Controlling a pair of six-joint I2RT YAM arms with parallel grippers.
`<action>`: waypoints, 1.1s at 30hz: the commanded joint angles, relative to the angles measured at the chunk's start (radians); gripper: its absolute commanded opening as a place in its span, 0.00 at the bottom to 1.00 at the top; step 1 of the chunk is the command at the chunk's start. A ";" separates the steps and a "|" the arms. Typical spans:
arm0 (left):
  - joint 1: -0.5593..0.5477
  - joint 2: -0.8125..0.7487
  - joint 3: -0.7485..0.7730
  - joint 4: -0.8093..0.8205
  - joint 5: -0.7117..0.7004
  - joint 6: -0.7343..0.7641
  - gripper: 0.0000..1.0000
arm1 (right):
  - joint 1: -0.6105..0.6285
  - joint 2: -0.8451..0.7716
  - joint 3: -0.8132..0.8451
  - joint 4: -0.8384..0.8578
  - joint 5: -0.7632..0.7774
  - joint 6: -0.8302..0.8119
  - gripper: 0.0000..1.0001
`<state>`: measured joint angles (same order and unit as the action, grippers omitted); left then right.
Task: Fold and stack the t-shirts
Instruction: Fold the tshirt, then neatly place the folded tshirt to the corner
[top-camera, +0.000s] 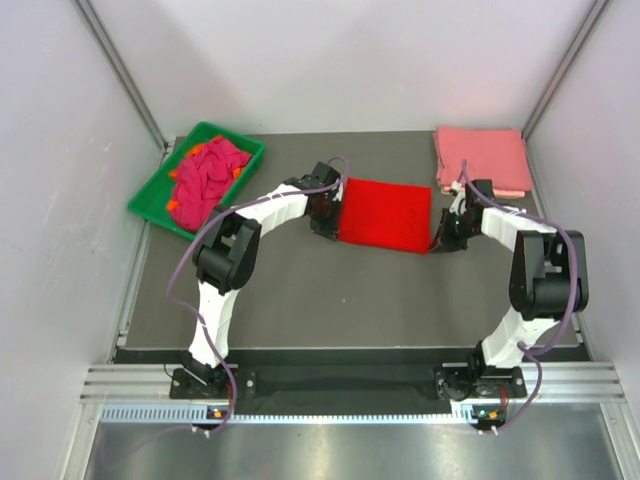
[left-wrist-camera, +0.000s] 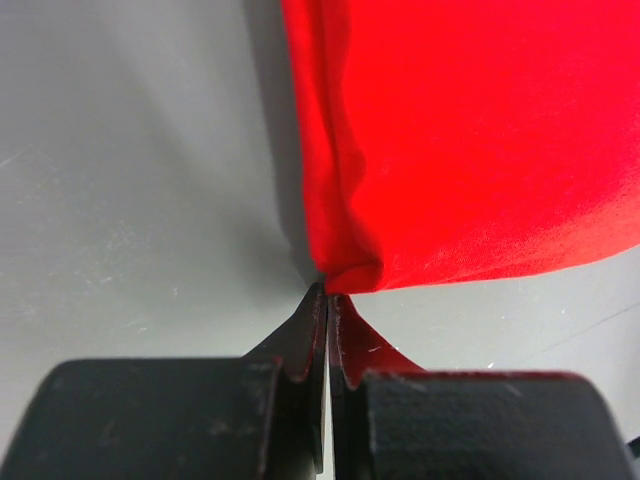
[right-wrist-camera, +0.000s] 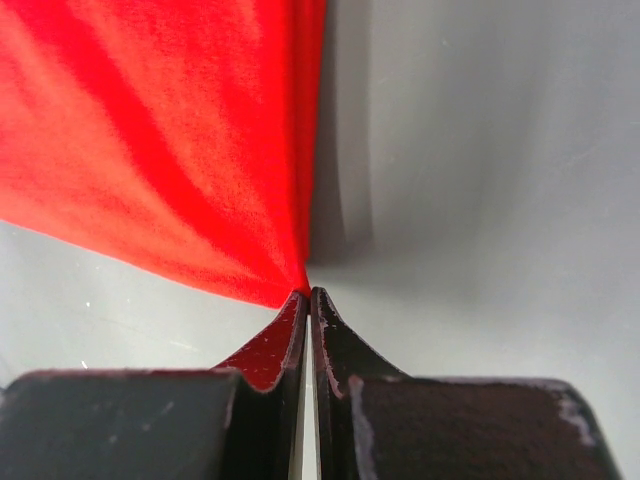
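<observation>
A folded bright red t-shirt (top-camera: 386, 214) lies mid-table, stretched between both arms. My left gripper (top-camera: 326, 222) is shut on its near left corner; in the left wrist view that gripper (left-wrist-camera: 328, 292) pinches the bunched red cloth (left-wrist-camera: 470, 140). At the near right corner my right gripper (top-camera: 441, 240) is shut on the shirt too, and the right wrist view has this gripper (right-wrist-camera: 306, 294) clamping the red fabric (right-wrist-camera: 160, 150) at its tip. A folded salmon pink t-shirt (top-camera: 482, 158) rests at the back right. Crumpled magenta t-shirts (top-camera: 207, 178) with bits of orange fill the green tray (top-camera: 152, 195).
The green tray stands at the back left of the dark table (top-camera: 340, 300). White walls close in on both sides, and a metal rail (top-camera: 330, 382) runs along the near edge by the arm bases.
</observation>
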<state>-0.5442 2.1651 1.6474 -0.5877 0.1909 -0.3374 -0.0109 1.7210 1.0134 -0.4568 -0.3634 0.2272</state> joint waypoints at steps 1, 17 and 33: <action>0.021 0.004 0.045 -0.064 -0.117 0.024 0.00 | -0.026 -0.060 -0.021 -0.013 0.072 -0.043 0.00; 0.015 -0.043 0.104 -0.178 -0.045 0.028 0.21 | 0.003 -0.116 -0.003 -0.065 0.037 0.001 0.22; 0.053 0.137 0.457 0.086 0.189 0.057 0.23 | 0.002 0.106 0.318 0.053 0.066 0.086 0.39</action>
<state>-0.5098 2.2517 2.0789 -0.6357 0.2749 -0.2852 -0.0048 1.7554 1.2652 -0.4637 -0.3172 0.2943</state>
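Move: The folded red t-shirt lies flat between the hands, with its two near corners already pinched in them. Its middle is about 6 cm ahead and 12 cm right of the left hand, and 9 cm ahead and 11 cm left of the right hand, perhaps 1 cm below both. The stack of folded shirts stands some 22 cm ahead and 13 cm right of the right hand; the green bin lies roughly 14 cm ahead and 34 cm left of the left hand. Keep both near corners pinched low at first, easing the right hand back nearly 2 cm, then open both grippers partway, the right one wider, and let go of the cloth. Lift both clear and carry them along the sides towards the far edge: the left up about 11 cm, forward 8 and a little right, its fingertips swinging forward and right; the right forward about 8 cm and up 6. ##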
